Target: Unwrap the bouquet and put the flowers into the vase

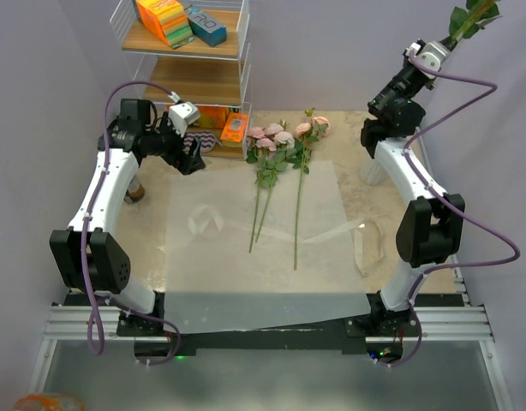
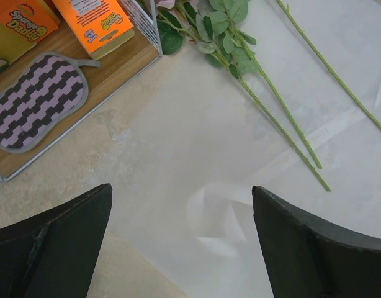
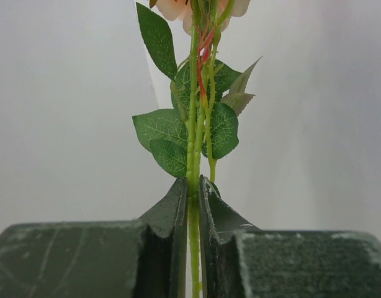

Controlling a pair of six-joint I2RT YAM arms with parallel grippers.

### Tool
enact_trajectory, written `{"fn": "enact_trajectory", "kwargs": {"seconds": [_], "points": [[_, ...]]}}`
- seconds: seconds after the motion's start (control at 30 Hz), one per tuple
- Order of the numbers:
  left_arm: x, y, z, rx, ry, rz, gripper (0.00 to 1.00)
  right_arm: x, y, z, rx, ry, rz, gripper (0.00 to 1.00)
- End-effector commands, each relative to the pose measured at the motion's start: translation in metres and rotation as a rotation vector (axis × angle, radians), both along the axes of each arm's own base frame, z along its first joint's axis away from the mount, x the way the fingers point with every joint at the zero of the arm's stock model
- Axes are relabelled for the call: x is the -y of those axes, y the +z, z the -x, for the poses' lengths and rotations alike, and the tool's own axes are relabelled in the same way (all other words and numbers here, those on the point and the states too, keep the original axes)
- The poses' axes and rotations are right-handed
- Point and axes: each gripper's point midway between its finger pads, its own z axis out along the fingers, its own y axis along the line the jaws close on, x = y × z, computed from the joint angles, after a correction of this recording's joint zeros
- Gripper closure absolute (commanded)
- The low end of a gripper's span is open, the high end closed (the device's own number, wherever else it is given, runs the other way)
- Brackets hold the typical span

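The bouquet lies undone. Its translucent white paper [image 1: 246,248] is spread flat on the table, and the cream ribbon [image 1: 367,244] lies loose at the paper's right edge. Several flowers [image 1: 276,145] rest on the paper with pink heads at the far end and long stems [image 2: 280,112] pointing toward me. My right gripper [image 3: 195,184] is raised high at the back right [image 1: 451,38], shut on thin green flower stems [image 3: 193,133] with leaves and a pale rose head above. My left gripper [image 2: 181,192] hangs open over the paper's left part [image 1: 191,159], empty. A white shape [image 1: 372,171] beside the right arm looks like the vase, mostly hidden.
A wire shelf unit [image 1: 186,51] stands at the back left with orange sponge boxes [image 2: 94,22] and a striped pad [image 2: 38,99] on its lowest board. A small can [image 1: 136,190] sits by the left arm. Walls close in on both sides.
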Motion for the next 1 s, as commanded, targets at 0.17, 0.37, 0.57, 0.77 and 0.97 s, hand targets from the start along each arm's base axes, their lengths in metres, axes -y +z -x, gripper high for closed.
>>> {"fn": "enact_trajectory", "kwargs": {"seconds": [0.17,0.37,0.57,0.77,0.97], "points": [[0.002,0.003,0.0,0.021,-0.021,0.019,0.01,0.004,0.009,0.041,0.223,-0.001,-0.004,1.0],[0.002,0.0,0.001,0.02,-0.027,0.015,0.01,-0.005,-0.01,0.039,0.184,0.006,0.009,1.0],[0.004,0.006,0.003,0.028,-0.03,0.024,0.01,-0.032,-0.015,0.043,0.146,0.021,0.021,1.0],[0.003,0.008,0.007,0.036,-0.028,0.023,0.01,-0.043,-0.022,0.053,0.098,0.002,-0.01,1.0],[0.004,0.01,0.012,0.043,-0.032,0.025,0.01,-0.044,-0.052,0.062,0.033,-0.004,-0.064,1.0]]}}
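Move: The vase, the goal for the flower stems held in the right gripper, stands about 6 cm ahead and 5 cm left of that hand, its middle roughly 42 cm below. The single peach rose lies about 27 cm left and level with the hand, with the pink roses some 37 cm left and 3 cm ahead, both around 52 cm below. From the left hand, the vase is about 11 cm ahead, 51 cm right and 13 cm below. Keep the right gripper shut on the flower stems and lower them towards the vase, about 10 cm in all. Sink first while easing slightly forward, then swing left some 7 cm and sink again at the end. Tip the upward-pointing fingers down towards level as you go, turning the wrist roughly 20 degrees. ##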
